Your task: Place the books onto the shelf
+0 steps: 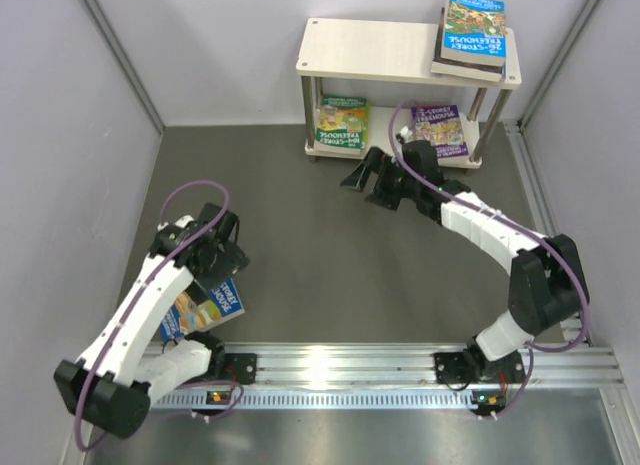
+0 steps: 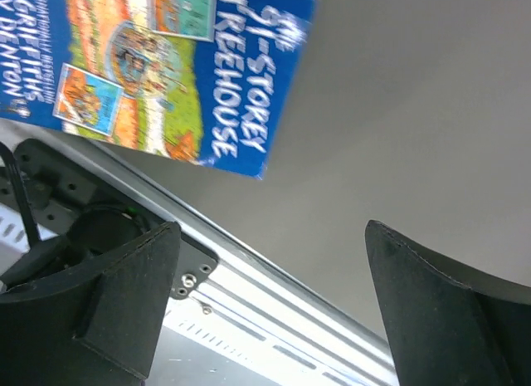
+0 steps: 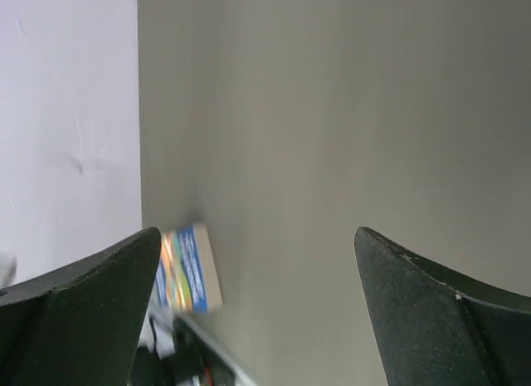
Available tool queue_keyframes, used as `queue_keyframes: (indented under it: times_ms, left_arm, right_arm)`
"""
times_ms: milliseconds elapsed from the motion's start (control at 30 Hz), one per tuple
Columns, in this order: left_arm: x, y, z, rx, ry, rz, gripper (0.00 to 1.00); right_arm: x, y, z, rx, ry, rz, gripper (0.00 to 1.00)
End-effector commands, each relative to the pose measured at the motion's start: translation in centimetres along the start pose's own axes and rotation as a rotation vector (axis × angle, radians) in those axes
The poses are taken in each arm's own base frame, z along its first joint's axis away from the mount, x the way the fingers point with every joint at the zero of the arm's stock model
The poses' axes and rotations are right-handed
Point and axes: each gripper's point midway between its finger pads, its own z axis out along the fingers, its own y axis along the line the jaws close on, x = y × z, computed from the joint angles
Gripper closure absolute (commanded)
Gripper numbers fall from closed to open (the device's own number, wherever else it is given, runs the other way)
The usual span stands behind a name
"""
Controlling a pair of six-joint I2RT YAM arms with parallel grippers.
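The shelf (image 1: 370, 47) stands at the back, cream boards on silver posts. A blue book (image 1: 472, 27) lies on a darker one at the right end of its top board. On the lower board lie a green book (image 1: 342, 123) and a purple book (image 1: 441, 128). Another blue book (image 1: 208, 307), titled "91-Storey Treehouse" (image 2: 166, 70), lies flat on the table near the front left, partly under my left arm. My left gripper (image 1: 230, 253) (image 2: 274, 307) hovers open just beyond it, holding nothing. My right gripper (image 1: 367, 183) (image 3: 257, 307) hangs open and empty in front of the shelf, and its camera sees the blue book (image 3: 189, 268) on the table.
An aluminium rail (image 1: 380, 365) (image 2: 274, 295) carrying both arm bases runs along the near edge. Pale walls (image 1: 70, 135) close in the left, back and right sides. The dark grey table (image 1: 320, 255) stretches between the arms and the shelf.
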Motion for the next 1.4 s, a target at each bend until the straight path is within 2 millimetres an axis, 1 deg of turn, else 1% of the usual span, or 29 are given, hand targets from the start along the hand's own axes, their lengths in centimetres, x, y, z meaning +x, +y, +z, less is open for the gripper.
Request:
queue_keyframes:
  times_ms: [0, 33, 67, 100, 133, 167, 200, 267, 300, 367, 400, 500, 533, 567, 600, 633, 667, 800, 1000, 1067, 1167, 1233, 1267, 1300, 1333, 1367]
  left_arm:
    - [-0.9, 1.1, 2.4, -0.118, 0.035, 0.02, 0.02]
    - [-1.3, 0.8, 3.2, -0.118, 0.05, 0.013, 0.02]
    - [-2.0, 1.2, 3.8, -0.112, 0.08, -0.052, 0.02]
    - [-2.6, 1.3, 4.2, -0.086, 0.094, -0.03, 0.02]
    - [-3.4, 1.3, 4.9, -0.069, 0.093, -0.051, 0.02]
    - [-5.0, 3.0, 5.4, -0.097, 0.088, -0.141, 0.02]
    - [-5.3, 3.4, 5.6, -0.078, 0.113, -0.136, 0.02]
    - [-6.4, 4.8, 6.1, -0.123, 0.098, -0.184, 0.02]
    - [-6.8, 4.9, 6.1, -0.133, 0.088, -0.194, 0.02]
    - [-7.4, 5.9, 6.3, -0.152, 0.066, -0.267, 0.02]
    - [-7.5, 6.3, 6.5, -0.16, 0.053, -0.288, 0.02]
    - [-6.6, 7.6, 7.6, -0.192, 0.055, -0.361, 0.02]
    - [-5.4, 7.9, 8.5, -0.19, 0.088, -0.383, 0.02]
    - [-5.6, 7.2, 9.2, -0.147, 0.07, -0.412, 0.02]
    - [-5.2, 7.0, 9.6, -0.122, 0.076, -0.428, 0.02]
    - [-4.3, 6.7, 10.2, -0.098, 0.101, -0.441, 0.02]
    - [-4.2, 6.8, 10.4, -0.101, 0.094, -0.457, 0.02]
    - [-5.2, 7.8, 10.4, -0.132, 0.036, -0.465, 0.02]
    - [-6.2, 9.6, 10.7, -0.177, -0.001, -0.586, 0.02]
    - [-6.5, 10.5, 10.9, -0.198, -0.011, -0.659, 0.02]
    - [-6.8, 12.3, 11.3, -0.25, -0.032, -0.742, 0.02]
    - [-7.0, 14.4, 11.3, -0.316, -0.044, -0.798, 0.02]
    - [-7.4, 14.9, 11.5, -0.312, -0.051, -0.809, 0.02]
    - [-7.1, 14.9, 12.1, -0.288, -0.021, -0.832, 0.02]
    - [-7.3, 16.1, 12.1, -0.301, -0.022, -0.89, 0.02]
    - [-7.3, 16.7, 12.6, -0.307, -0.011, -0.902, 0.02]
  right_arm:
    - [5.7, -0.6, -1.4, -0.014, 0.146, -0.042, 0.0]
    - [6.3, -0.7, -1.6, -0.016, 0.164, -0.046, 0.0]
    - [7.2, -0.7, -2.2, -0.023, 0.192, -0.046, 0.0]
    - [7.5, -0.7, -2.5, -0.025, 0.202, -0.046, 0.0]
    - [7.8, -0.6, -2.8, -0.031, 0.21, -0.054, 0.0]
    - [8.3, -0.3, -3.1, -0.042, 0.227, -0.061, 0.0]
    - [8.6, 0.0, -3.7, -0.044, 0.239, -0.066, 0.0]
    - [9.1, 0.5, -4.5, -0.059, 0.252, -0.078, 0.0]
    - [9.5, 0.5, -4.9, -0.06, 0.264, -0.079, 0.0]
    - [10.1, 0.3, -5.4, -0.056, 0.282, -0.079, 0.0]
    - [10.4, 0.2, -6.0, -0.051, 0.293, -0.076, 0.0]
    - [11.1, 0.1, -7.1, -0.054, 0.315, -0.081, 0.0]
    - [11.5, 0.3, -7.4, -0.06, 0.325, -0.083, 0.0]
    - [11.8, 0.2, -7.8, -0.061, 0.332, -0.084, 0.0]
    - [12.0, 0.2, -7.9, -0.062, 0.336, -0.091, 0.0]
    - [12.7, 0.0, -8.1, -0.056, 0.355, -0.092, 0.0]
    - [12.9, -0.1, -8.2, -0.053, 0.361, -0.095, 0.0]
    - [14.5, -0.6, -8.8, -0.036, 0.408, -0.128, 0.0]
    - [16.6, -0.9, -9.3, -0.008, 0.467, -0.161, 0.0]
    - [17.3, -1.1, -9.6, 0.0, 0.489, -0.165, 0.0]
    - [18.0, -1.2, -9.9, 0.012, 0.505, -0.172, 0.0]
    - [18.3, -1.4, -10.3, 0.022, 0.515, -0.174, 0.0]
    - [18.4, -1.3, -10.6, 0.02, 0.513, -0.177, 0.0]
    - [18.4, -1.4, -10.7, 0.026, 0.516, -0.177, 0.0]
    - [18.6, -1.5, -10.9, 0.029, 0.52, -0.179, 0.0]
    - [18.7, -1.6, -11.1, 0.031, 0.524, -0.183, 0.0]
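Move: Lying flat below the open left fingers, the last book, the 71-Storey Treehouse, has its middle about 7 cm to the left and 5 cm back, some 16 cm down; the metal rail runs straight behind that hand, about 15 cm back. From the right hand, also empty and now clear of the shelf, the book is far off: roughly 40 cm left, 28 cm back and 19 cm down. Swinging left and sinking across the last book, the left hand ends beyond its left end, some 17 cm over and 10 cm lower, with a short dip down and back midway. It turns about 50 degrees counter-clockwise, fingers staying wide open. Meanwhile the right hand draws back about 20 cm from the shelf, dropping some 6 cm and turning about 25 degrees counter-clockwise, still open and empty. ##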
